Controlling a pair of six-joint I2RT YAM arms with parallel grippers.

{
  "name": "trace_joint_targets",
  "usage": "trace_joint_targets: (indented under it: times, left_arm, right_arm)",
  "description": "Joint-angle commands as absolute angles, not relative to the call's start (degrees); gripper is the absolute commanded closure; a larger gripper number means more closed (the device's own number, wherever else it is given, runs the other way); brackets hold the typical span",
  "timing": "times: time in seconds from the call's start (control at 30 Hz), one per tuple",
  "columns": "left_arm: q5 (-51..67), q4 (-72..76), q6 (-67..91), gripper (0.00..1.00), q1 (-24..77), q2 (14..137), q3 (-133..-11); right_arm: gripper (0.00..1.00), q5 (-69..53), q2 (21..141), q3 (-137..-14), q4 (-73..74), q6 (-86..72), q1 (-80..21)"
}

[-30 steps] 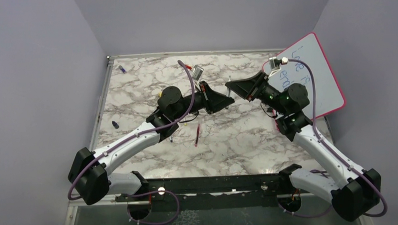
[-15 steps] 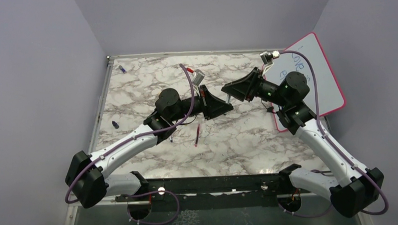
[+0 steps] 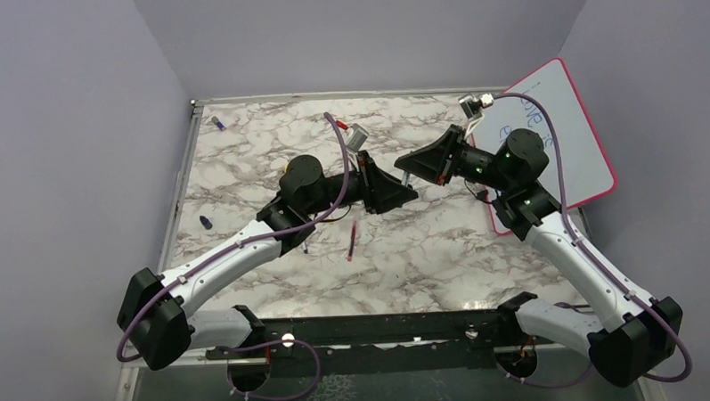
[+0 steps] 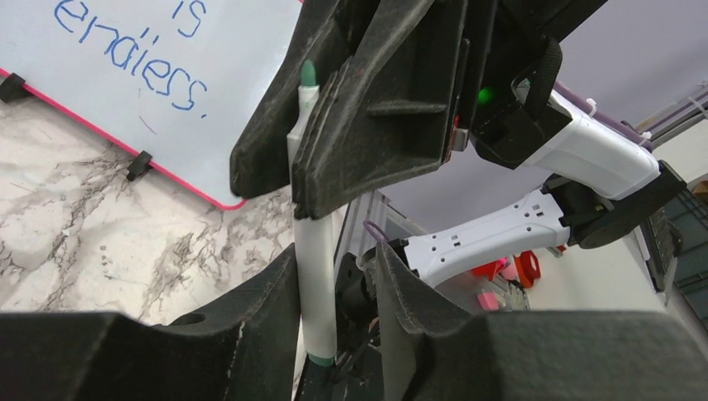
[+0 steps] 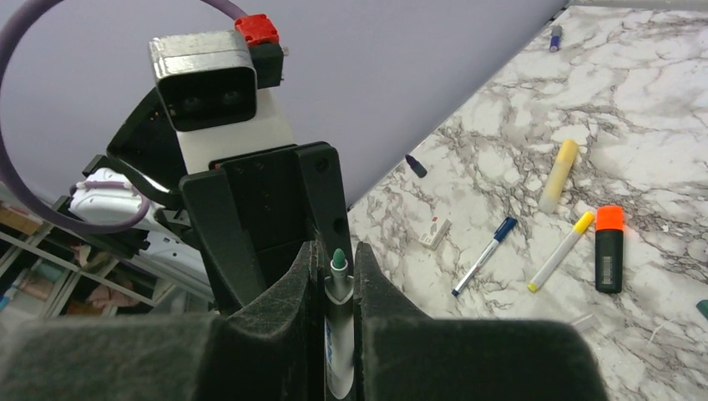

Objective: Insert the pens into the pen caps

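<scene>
A white pen with a green tip is clamped between the fingers of my right gripper, which is shut on it; its tip pokes out past the fingertips. My left gripper meets it tip to tip above the table's middle. Its jaws are open, the pen's lower end leaning on one finger with a gap to the other. On the table lie a dark red pen, a yellow pen, a blue-ended pen and a yellow-ended pen. A dark blue pen cap sits near the left wall.
A pink-framed whiteboard with blue writing leans at the right edge. A black highlighter with an orange end lies by the pens. A small white block and another small blue piece lie toward the left and far corner.
My right gripper has come left to meet the left one and closed on the green-tipped pen. The left jaws have opened off the pen.
</scene>
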State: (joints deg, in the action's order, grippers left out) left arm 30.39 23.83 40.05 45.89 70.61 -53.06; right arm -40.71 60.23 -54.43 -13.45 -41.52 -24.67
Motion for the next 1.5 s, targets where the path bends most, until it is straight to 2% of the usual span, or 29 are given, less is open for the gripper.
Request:
trace_joint_targets:
  times: [0.0,0.13,0.3,0.37,0.43,0.53,0.57,0.67,0.8,0.97,1.23,1.33,1.47]
  left_arm:
    - [30.7,24.5,40.8,0.63,46.1,72.2,-56.5]
    - [29.7,24.5,41.0,0.69,46.1,73.1,-57.3]
    - [30.8,24.5,40.5,0.96,46.2,73.9,-57.1]
    - [29.7,24.5,39.9,1.00,46.2,73.4,-56.2]
    - [27.9,24.3,39.3,1.00,46.1,72.3,-55.0]
    - [22.3,21.1,36.8,1.00,46.1,70.3,-53.8]
    - [19.7,18.9,35.5,1.00,46.1,69.6,-53.6]
    - [9.5,12.3,32.1,1.00,46.1,67.4,-53.1]
    - [-5.4,5.0,29.4,1.00,45.4,64.8,-51.8]
    - [-16.5,0.1,29.3,1.00,43.6,61.4,-48.9]
    - [-14.3,-2.9,24.9,1.00,41.8,58.1,-47.5]
    - [-12.9,-2.5,23.7,1.00,41.7,58.0,-47.0]
    - [-7.9,-0.7,21.9,1.00,41.7,59.1,-46.5]
  right_arm:
    - [0.99,-41.4,60.8,-53.5,-16.6,-42.8,-24.4]
    - [0.99,-41.7,61.1,-53.3,-16.7,-43.2,-24.5]
    - [0.99,-42.0,61.4,-53.1,-17.2,-43.3,-24.4]
    - [0.96,-41.8,61.5,-53.1,-16.8,-43.0,-24.4]
    - [0.84,-41.3,61.5,-53.0,-15.9,-42.4,-24.5]
    - [0.55,-39.6,60.9,-52.8,-13.6,-39.1,-24.4]
    - [0.48,-37.8,60.6,-52.5,-12.4,-38.4,-24.4]
    - [0.40,-31.9,60.5,-52.4,-8.2,-36.4,-24.4]
    - [0.37,-25.7,61.9,-52.0,-4.5,-35.3,-24.4]
    - [0.37,-19.2,66.9,-50.6,-3.7,-34.3,-24.4]
    - [0.37,-10.0,86.6,-57.0,3.3,-30.0,-24.7]
    - [0.33,-6.2,94.4,-61.8,5.9,-28.6,-25.8]
    - [0.32,-1.4,103.9,-68.3,8.6,-27.8,-27.4]
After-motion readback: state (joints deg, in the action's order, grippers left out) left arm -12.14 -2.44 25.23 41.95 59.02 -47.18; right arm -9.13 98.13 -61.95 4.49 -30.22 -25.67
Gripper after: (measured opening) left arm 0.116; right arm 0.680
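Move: The green-tipped pen, upright and nib up in the right gripper, already stands between the open left pads: its middle is about 1 cm ahead, 1 cm right and 2 cm above the left hand. From the right hand, the green cap on the table lies some 15 cm ahead, 2 cm left and 36 cm down; the highlighter lies 9 cm left of the cap, level with it. The red pen is about 3 cm ahead of the right hand, 8 cm left, equally low. Ease the left gripper about 1 cm forward and right and pinch the pen's lower part, then let the right fingers open and release it. Carry the pen left, forward and down, away from the right gripper, turning some 45 degrees counter-clockwise. Drop the right hand nearly 30 cm and 14 cm forward towards the green cap, fingers wide and tipping down. ##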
